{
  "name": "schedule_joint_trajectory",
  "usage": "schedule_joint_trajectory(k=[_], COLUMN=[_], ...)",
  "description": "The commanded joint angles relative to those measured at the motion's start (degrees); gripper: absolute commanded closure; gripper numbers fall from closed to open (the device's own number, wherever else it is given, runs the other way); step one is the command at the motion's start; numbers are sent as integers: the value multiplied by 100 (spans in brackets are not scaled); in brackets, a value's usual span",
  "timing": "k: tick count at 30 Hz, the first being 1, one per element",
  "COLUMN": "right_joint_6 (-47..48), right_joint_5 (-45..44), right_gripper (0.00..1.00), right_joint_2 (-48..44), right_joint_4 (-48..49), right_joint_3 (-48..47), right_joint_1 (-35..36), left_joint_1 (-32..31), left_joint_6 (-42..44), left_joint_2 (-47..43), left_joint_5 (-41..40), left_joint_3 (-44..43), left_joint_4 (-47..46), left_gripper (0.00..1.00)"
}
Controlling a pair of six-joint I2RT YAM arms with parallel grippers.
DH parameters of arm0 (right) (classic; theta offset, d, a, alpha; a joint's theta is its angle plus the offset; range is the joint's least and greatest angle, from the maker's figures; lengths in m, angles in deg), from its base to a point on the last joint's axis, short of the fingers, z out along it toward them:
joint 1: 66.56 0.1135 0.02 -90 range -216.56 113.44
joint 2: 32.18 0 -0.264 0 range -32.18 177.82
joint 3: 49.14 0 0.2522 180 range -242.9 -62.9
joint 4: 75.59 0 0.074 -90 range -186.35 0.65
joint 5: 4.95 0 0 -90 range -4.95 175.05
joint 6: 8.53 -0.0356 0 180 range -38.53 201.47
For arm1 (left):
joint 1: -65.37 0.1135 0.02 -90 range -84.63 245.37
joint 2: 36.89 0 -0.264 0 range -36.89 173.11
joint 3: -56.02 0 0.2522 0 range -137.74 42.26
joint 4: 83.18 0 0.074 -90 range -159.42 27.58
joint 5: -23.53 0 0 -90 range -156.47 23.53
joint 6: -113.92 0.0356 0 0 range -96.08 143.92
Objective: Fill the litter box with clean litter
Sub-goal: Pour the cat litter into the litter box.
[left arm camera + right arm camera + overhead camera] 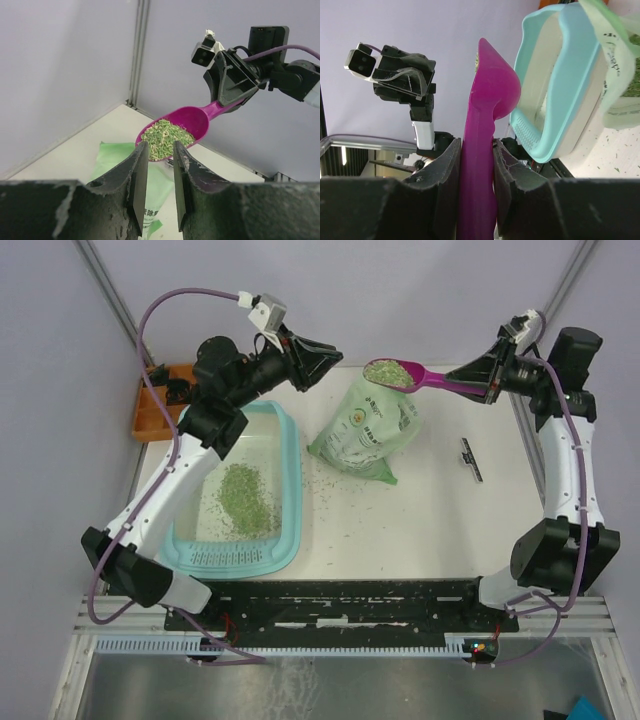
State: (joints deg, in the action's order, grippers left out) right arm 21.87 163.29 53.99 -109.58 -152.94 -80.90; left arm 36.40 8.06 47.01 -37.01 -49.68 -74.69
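Observation:
The light teal litter box [293, 480] lies at the left with a patch of pale green litter [243, 496] on its whitish floor. My right gripper [487, 378] is shut on the handle of a magenta scoop [420, 377], held level above the green and white bag [365, 430]. The scoop's bowl is heaped with litter [388, 370]. My left gripper [325, 360] hangs open above the back of the table, its empty jaws pointing at the scoop [197, 120] and the litter [165, 136] in its bowl. The right wrist view shows the scoop [485, 100] clamped in the right gripper [476, 145], with the litter box [572, 65] beyond.
An orange tray [155, 405] sits at the back left beside the box. A small black strip [471, 458] lies on the table at the right. Loose granules are scattered around the bag and next to the box [322, 485]. Walls close in the back and both sides.

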Motion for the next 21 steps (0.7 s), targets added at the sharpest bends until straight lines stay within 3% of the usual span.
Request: schedule_joint_trajectory(k=[1, 11, 21], right_joint_6=[-205, -448, -531], right_joint_5=[-137, -340, -379], right_gripper=[98, 98, 98], right_joint_2=[88, 288, 763], right_joint_4=[305, 643, 810], right_joint_3=[-364, -441, -867], right_joint_1=[396, 1146, 1833], left_joint_1=[80, 306, 386], left_joint_6=[274, 224, 256], left_joint_2=[-501, -985, -1153], left_joint_5=[-864, -1553, -1725], left_joint_3=[207, 528, 615], left_joint_4=[-78, -104, 24], left_gripper=[66, 65, 65])
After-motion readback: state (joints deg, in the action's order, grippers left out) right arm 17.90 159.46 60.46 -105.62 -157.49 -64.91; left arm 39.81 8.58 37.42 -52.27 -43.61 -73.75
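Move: The litter box, with its small heap of litter, lies some 47 cm to the right hand's left, about 7 cm nearer the base and 35 cm below. The litter bag stands about 17 cm left of that hand, 3 cm ahead and 26 cm down, and the orange tray about 57 cm left, 15 cm ahead and 36 cm down. From the left hand, the litter box is roughly 22 cm left, 7 cm back and 42 cm below. The purple scoop, already heaped with litter and still held by its handle in the right hand, is carried left high over the bag towards the litter box, about 9 cm at nearly level height, swinging some 10 degrees counter-clockwise. Ahead of it the empty left hand draws away left about 7 cm, rising slightly and turning counter-clockwise, its opening unchanged. ##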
